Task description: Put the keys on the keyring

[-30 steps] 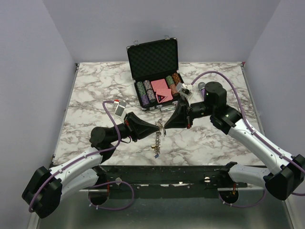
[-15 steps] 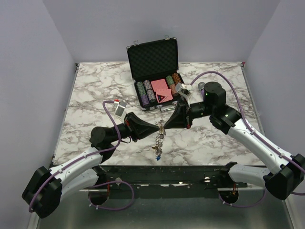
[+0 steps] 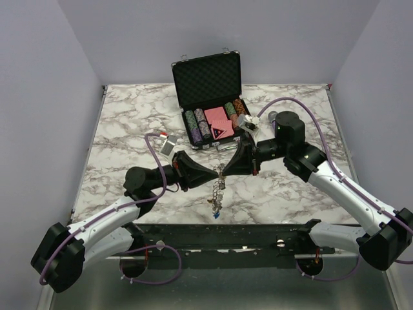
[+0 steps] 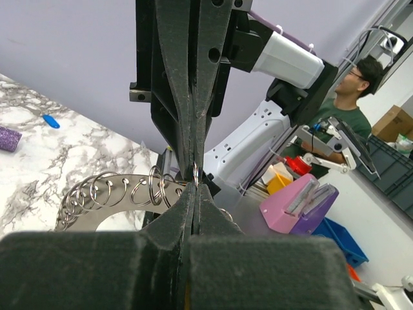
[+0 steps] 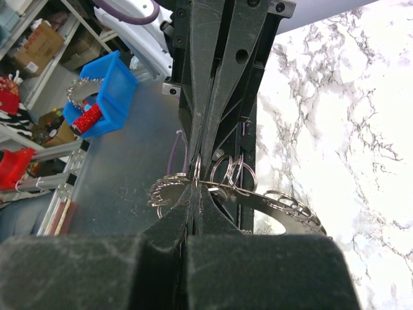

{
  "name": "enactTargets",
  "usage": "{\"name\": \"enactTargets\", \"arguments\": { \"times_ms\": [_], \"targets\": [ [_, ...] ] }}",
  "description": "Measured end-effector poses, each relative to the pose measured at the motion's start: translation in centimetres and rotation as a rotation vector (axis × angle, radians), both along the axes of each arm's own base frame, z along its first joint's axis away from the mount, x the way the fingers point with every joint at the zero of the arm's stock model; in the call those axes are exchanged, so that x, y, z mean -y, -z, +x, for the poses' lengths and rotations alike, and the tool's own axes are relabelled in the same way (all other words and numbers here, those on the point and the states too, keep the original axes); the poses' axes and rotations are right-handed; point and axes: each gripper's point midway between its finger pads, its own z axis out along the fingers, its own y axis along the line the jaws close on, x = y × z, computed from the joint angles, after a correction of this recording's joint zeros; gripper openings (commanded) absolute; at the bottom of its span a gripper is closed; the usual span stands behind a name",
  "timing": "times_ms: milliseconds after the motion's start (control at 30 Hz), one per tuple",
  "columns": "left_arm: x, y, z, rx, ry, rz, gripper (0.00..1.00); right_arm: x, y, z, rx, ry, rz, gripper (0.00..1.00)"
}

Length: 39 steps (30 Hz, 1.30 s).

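The keyring (image 3: 217,191) is a silver disc fringed with small split rings. It hangs on edge above the table's front middle, between both arms. My left gripper (image 3: 219,172) and right gripper (image 3: 225,170) meet tip to tip at its top. In the left wrist view my left gripper (image 4: 195,185) is shut on one small ring at the keyring's (image 4: 110,197) rim. In the right wrist view my right gripper (image 5: 195,185) is shut on the same edge of the keyring (image 5: 271,205). A blue key (image 4: 50,121) lies on the marble beyond. Small coloured bits (image 3: 212,208) dangle at the keyring's low end.
An open black chip case (image 3: 208,81) with chips and a pink card stands at the back centre. A purple microphone (image 4: 8,138) lies near the blue key. The table's front edge (image 3: 219,225) runs just below the hanging keyring.
The left arm has shifted a little right and forward. The meeting point of the two grippers and the hanging keyring moved slightly right. Both grippers stay shut.
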Motion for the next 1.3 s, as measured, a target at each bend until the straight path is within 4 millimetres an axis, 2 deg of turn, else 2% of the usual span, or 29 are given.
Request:
{"name": "enactTargets", "arguments": {
  "times_ms": [367, 700, 1033, 1300],
  "targets": [
    [-0.2, 0.9, -0.9, 0.052, 0.025, 0.055, 0.0, 0.4, 1.2, -0.5, 0.018, -0.016, -0.034, 0.0],
    [-1.3, 0.1, -2.6, 0.156, 0.061, 0.054, 0.0, 1.1, 1.6, -1.1, 0.089, -0.037, -0.048, 0.01],
    [-2.4, -0.6, -4.5, 0.353, 0.064, 0.056, 0.0, 1.9, 0.1, -2.8, 0.183, -0.144, 0.004, 0.0],
    [-2.1, 0.2, -4.5, 0.368, 0.091, 0.02, 0.0, 2.4, 0.3, -3.5, 0.202, -0.178, 0.004, 0.0]
  ]
}}
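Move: The left hand pinches a small ring on the keyring, the right hand pinches the key, and the fingertips nearly meet. That small ring lies about 2 cm to the right hand's left, at the same height; the key is about 2 cm to the left hand's right. The keyring's band hangs about 6 cm below the left fingertips and 2 cm back. The poker case lies about 30 cm ahead of the right hand, straight out, and 17 cm lower. Both hands keep their pinch, the left on the small ring and the right on the key, as key and ring come apart. The left draws back about 4.5 cm and 2 cm left, rolling some 20 degrees about its finger line. The right dips slightly, then recovers, going back about 3.5 cm and to the right, away from the ring, while turning a little counter-clockwise. ##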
